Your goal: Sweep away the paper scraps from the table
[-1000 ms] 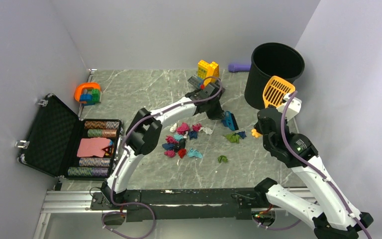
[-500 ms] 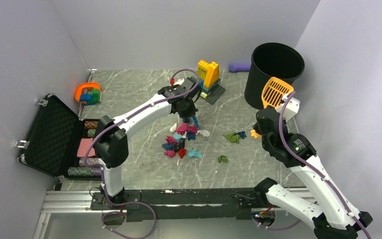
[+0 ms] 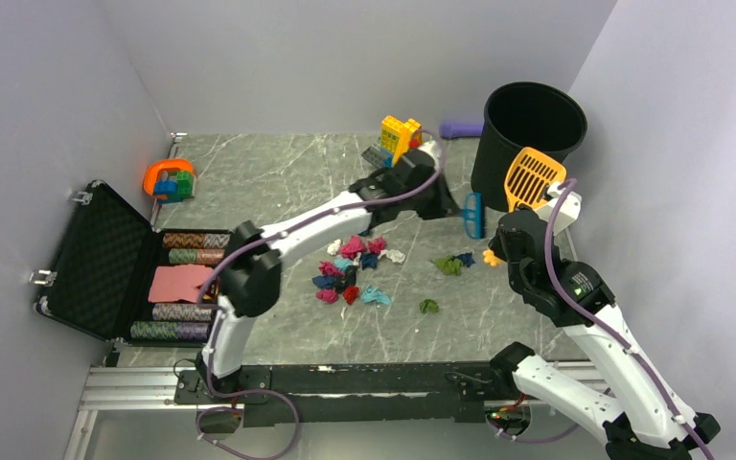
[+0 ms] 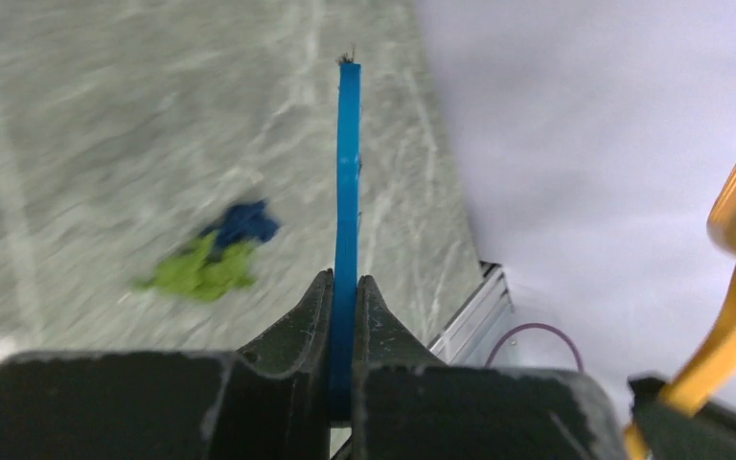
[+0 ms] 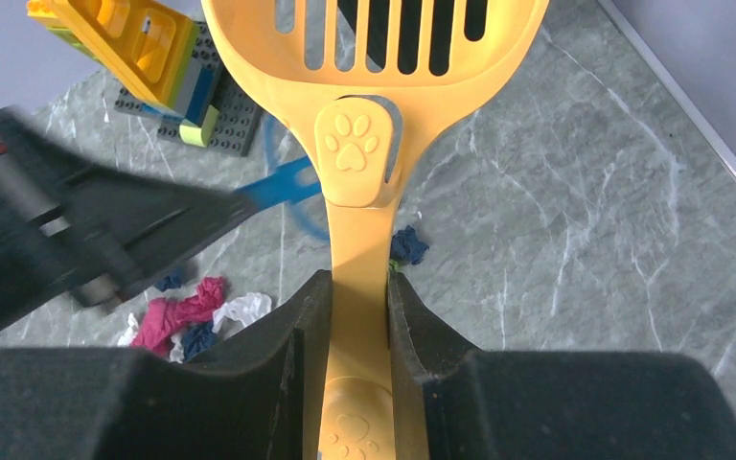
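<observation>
The paper scraps (image 3: 350, 268) lie in a colourful heap mid-table, with a green and dark blue pair (image 3: 455, 261) to the right and one green wad (image 3: 428, 306) nearer the front. My left gripper (image 3: 448, 203) is shut on a blue hand brush (image 3: 472, 215), held above the table (image 3: 278, 172) beside the bin. In the left wrist view the brush (image 4: 348, 172) runs edge-on out of the gripper (image 4: 345, 283), past the green scrap (image 4: 201, 270). My right gripper (image 5: 353, 287) is shut on the handle of a yellow slotted scoop (image 5: 374, 57), which is raised at the right (image 3: 534, 177).
A black round bin (image 3: 527, 139) stands at the back right, with a purple object (image 3: 460, 128) behind it. A yellow-blue brick build (image 3: 400, 139) sits at the back, an orange-blue toy (image 3: 168, 179) far left. An open black case (image 3: 105, 259) holds rolls on the left.
My left arm swung the brush left over the scrap heap, then back right and farther out to beside the bin. The right arm and scoop barely moved.
</observation>
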Controlling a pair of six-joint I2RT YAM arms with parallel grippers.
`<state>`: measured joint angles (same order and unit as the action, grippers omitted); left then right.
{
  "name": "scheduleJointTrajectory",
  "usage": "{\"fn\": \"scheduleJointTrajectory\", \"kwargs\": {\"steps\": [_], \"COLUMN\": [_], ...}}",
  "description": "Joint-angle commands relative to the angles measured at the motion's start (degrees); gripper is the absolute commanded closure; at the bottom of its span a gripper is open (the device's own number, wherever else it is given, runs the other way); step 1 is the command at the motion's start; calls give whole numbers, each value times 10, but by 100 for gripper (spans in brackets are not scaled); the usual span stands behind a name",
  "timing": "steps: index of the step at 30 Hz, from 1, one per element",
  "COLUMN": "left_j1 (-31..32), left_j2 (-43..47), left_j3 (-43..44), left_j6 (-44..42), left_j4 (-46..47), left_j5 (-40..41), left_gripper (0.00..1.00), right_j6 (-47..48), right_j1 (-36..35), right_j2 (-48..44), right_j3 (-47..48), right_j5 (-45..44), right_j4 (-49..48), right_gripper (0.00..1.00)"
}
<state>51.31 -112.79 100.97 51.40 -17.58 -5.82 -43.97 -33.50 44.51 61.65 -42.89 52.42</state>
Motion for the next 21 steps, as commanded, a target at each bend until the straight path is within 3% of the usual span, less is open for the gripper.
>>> {"fn": "scheduleJointTrajectory", "kwargs": {"steps": [1, 6, 11, 15, 21], "left_j1": [33, 46, 29, 2, -29], "left_j2": [-127, -209, -204, -129, 58], "left_j3": [152, 214, 191, 126, -33], "left_j6": [17, 50, 75, 60, 3], "left_j4": [19, -37, -168, -256, -305], "left_j5": [-96, -98, -1, 66, 159], "left_gripper": [100, 100, 100, 100, 100], "right_j6": [-1, 2, 4, 7, 13], "right_j1": [1, 1, 1, 1, 2], "right_j2": [-8, -9, -14, -11, -7], "right_j3": [0, 1, -4, -7, -8], "right_j5": [-3, -9, -3, 1, 7], "right_j4": [-17, -17, -25, -30, -42], "right_gripper": [100, 100, 100, 100, 100]}}
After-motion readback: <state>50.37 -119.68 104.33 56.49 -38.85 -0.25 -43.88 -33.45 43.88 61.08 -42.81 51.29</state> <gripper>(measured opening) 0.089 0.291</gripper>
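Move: The left hand holds the blue brush; the green scrap lies about 2 cm right of it, 2 cm back and 20 cm below. At the same depth, the navy scrap is some 6 cm right and level, the white scrap 10 cm left and level, and the small green scrap 11 cm back, 3 cm left. From the right hand, the green scrap is about 7 cm ahead, 9 cm left, 25 cm below. Keeping the brush, the left hand dips 13 cm, first rightward, then sweeps left about 14 cm towards the pile. ##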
